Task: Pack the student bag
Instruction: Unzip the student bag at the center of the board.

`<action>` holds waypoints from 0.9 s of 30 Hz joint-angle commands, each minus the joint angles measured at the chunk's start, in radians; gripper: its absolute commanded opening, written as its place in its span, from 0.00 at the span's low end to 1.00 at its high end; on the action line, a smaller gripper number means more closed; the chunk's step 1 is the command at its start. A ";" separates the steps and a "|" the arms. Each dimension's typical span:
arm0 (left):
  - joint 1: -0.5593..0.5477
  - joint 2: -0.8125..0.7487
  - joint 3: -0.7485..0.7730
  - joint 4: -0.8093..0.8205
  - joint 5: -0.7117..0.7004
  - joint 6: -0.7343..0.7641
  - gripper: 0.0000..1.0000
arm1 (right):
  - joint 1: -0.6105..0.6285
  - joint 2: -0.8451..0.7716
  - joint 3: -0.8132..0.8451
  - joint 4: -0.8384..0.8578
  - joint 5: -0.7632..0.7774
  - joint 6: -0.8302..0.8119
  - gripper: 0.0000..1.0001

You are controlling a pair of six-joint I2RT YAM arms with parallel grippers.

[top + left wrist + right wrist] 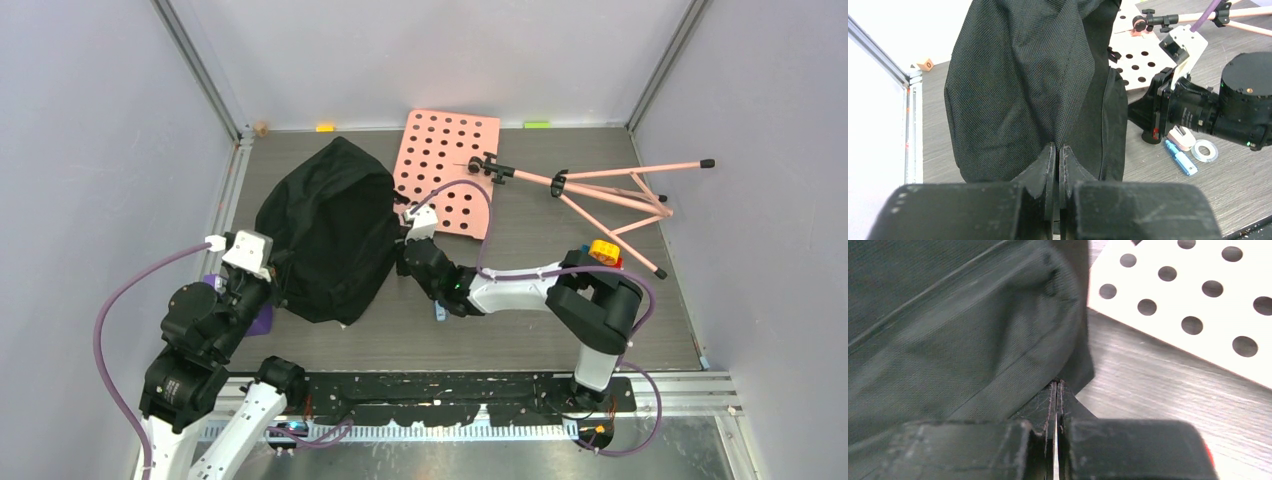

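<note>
The student bag (325,230) is a large black soft backpack lying left of centre on the table. It fills the middle of the left wrist view (1023,85) and the left half of the right wrist view (948,325). My left gripper (262,275) is at its near left edge, with its jaws shut (1058,150) on a pinch of the black fabric; a crease runs up from the tips. My right gripper (403,250) is at the bag's right edge, with its jaws shut (1056,385) on the hem.
A pink perforated board (447,170) lies behind the right gripper, with a pink folding stand (610,190) to its right. A blue pen (1181,157), a tape roll (1205,150) and a small white-and-pink block (1181,137) lie under the right arm. A purple item (262,320) sits by the left arm.
</note>
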 commanded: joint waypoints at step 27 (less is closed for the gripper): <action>0.003 0.223 0.332 -0.100 0.098 0.099 0.95 | -0.173 -0.131 0.070 -0.210 -0.131 -0.092 0.59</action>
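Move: The student bag's middle lies about 15 cm to the right hand's left, level with it in reach and slightly below; the right fingers are shut at the bag's right edge. From there the pegboard's middle is some 15 cm ahead and 10 cm right, the red-lidded jar about 6 cm back and 8 cm right, both roughly 10 cm lower. For the left hand, still pinching the bag's raised fabric, the bag's middle is about 8 cm ahead, 5 cm right and well below. Carry the right gripper's closed fingers on along the bag's right edge, forward about 4 cm and rightward 3 cm, easing to a stop towards the pegboard, then open them about halfway and edge right, off the bag. Keep the left gripper pinching its fabric almost still until then; open it wide and lift it about 3 cm straight up, away from the bag. ##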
